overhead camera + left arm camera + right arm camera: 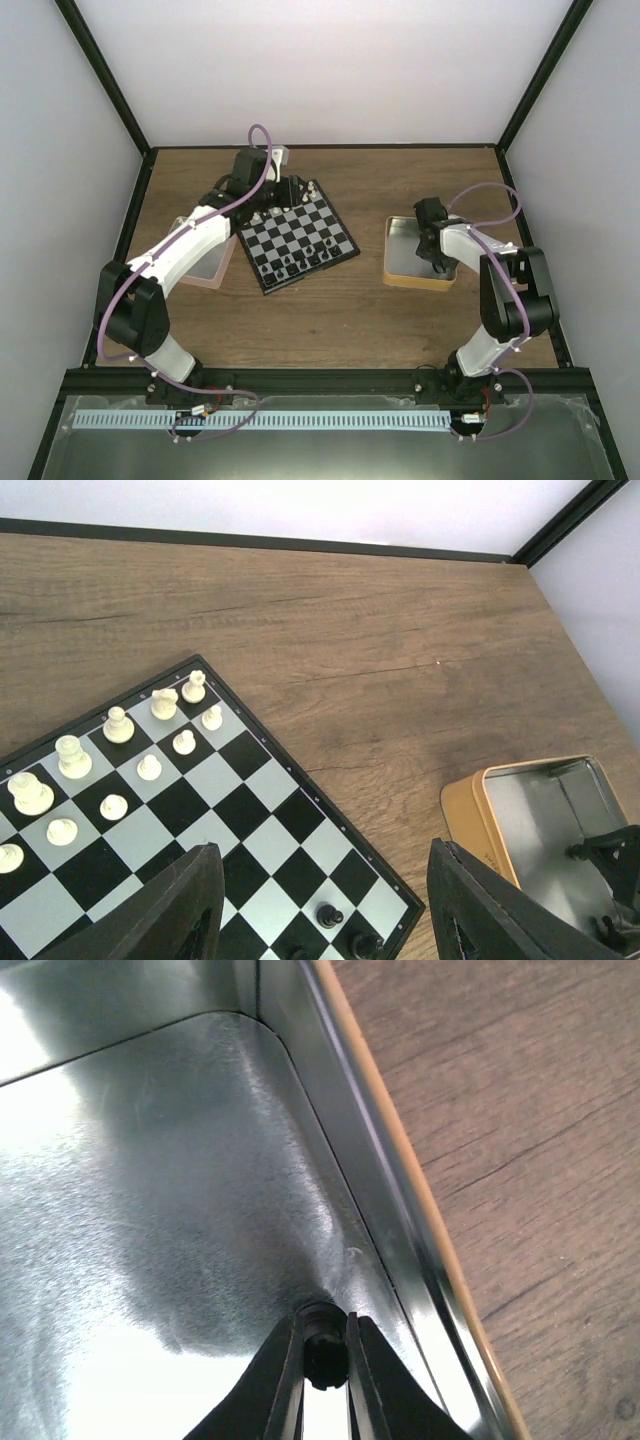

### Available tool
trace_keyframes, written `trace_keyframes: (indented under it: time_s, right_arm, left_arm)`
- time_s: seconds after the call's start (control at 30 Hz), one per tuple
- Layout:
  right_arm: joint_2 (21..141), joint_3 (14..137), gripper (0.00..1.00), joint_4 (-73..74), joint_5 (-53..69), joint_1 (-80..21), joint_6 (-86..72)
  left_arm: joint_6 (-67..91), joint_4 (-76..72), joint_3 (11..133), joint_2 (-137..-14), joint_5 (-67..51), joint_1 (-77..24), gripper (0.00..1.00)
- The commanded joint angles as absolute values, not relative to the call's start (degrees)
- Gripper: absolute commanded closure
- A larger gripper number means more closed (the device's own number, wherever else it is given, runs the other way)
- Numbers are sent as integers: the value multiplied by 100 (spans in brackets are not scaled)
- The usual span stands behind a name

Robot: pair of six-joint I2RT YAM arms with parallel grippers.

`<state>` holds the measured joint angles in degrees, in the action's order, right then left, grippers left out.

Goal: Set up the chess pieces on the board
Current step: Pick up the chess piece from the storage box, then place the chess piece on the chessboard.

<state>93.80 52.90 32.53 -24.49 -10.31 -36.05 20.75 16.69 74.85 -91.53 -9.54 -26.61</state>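
Observation:
The board [298, 240] lies tilted left of centre, with white pieces [275, 212] along its far side and black pieces [300, 262] along its near side. In the left wrist view the white pieces [118, 725] stand in two rows on the board [265, 810], and black pieces [328, 915] stand near its corner. My left gripper [322, 920] is open and empty above the board. My right gripper [325, 1352] is down inside the metal tin [330, 1150], shut on a black chess piece [322, 1340] close to the tin's wall.
The orange-rimmed tin [420, 255] sits right of the board and also shows in the left wrist view [535, 815]. A second tin [205, 262] lies left of the board under my left arm. Black frame posts and white walls bound the table.

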Motion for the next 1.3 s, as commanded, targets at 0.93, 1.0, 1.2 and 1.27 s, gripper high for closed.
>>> trace_keyframes:
  time_s: [0.93, 1.0, 1.2, 1.27]
  right_arm:
    - [9550, 6607, 98, 2295, -305, -3359, -2783]
    - [9752, 6623, 98, 2143, -229, -3435, -2693]
    - [10249, 6696, 98, 1877, -227, -3515, -2638]
    - [10337, 6740, 98, 1821, -251, -3524, -2616]
  left_arm:
    - [2632, 1757, 6537, -7825, -138, -2649, 41]
    - [2649, 1765, 6482, -7772, -123, -2651, 41]
    - [2655, 1790, 6441, -7689, -105, -2646, 41]
    - [2655, 1793, 6452, -7690, -110, -2648, 41]
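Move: The right hand already pinches a black chess piece in the storage box; the board's empty corner square lies about 25 cm left and 2 cm ahead, nearly level. The black knight stands next to that square, 28 cm left and 1 cm ahead of the hand; a black pawn is 29 cm left, 4 cm ahead. From the left hand the square is some 11 cm right, 4 cm back and 20 cm below. Right hand carries the piece up, about 25 cm left, then down over the empty corner; left hand withdraws. ##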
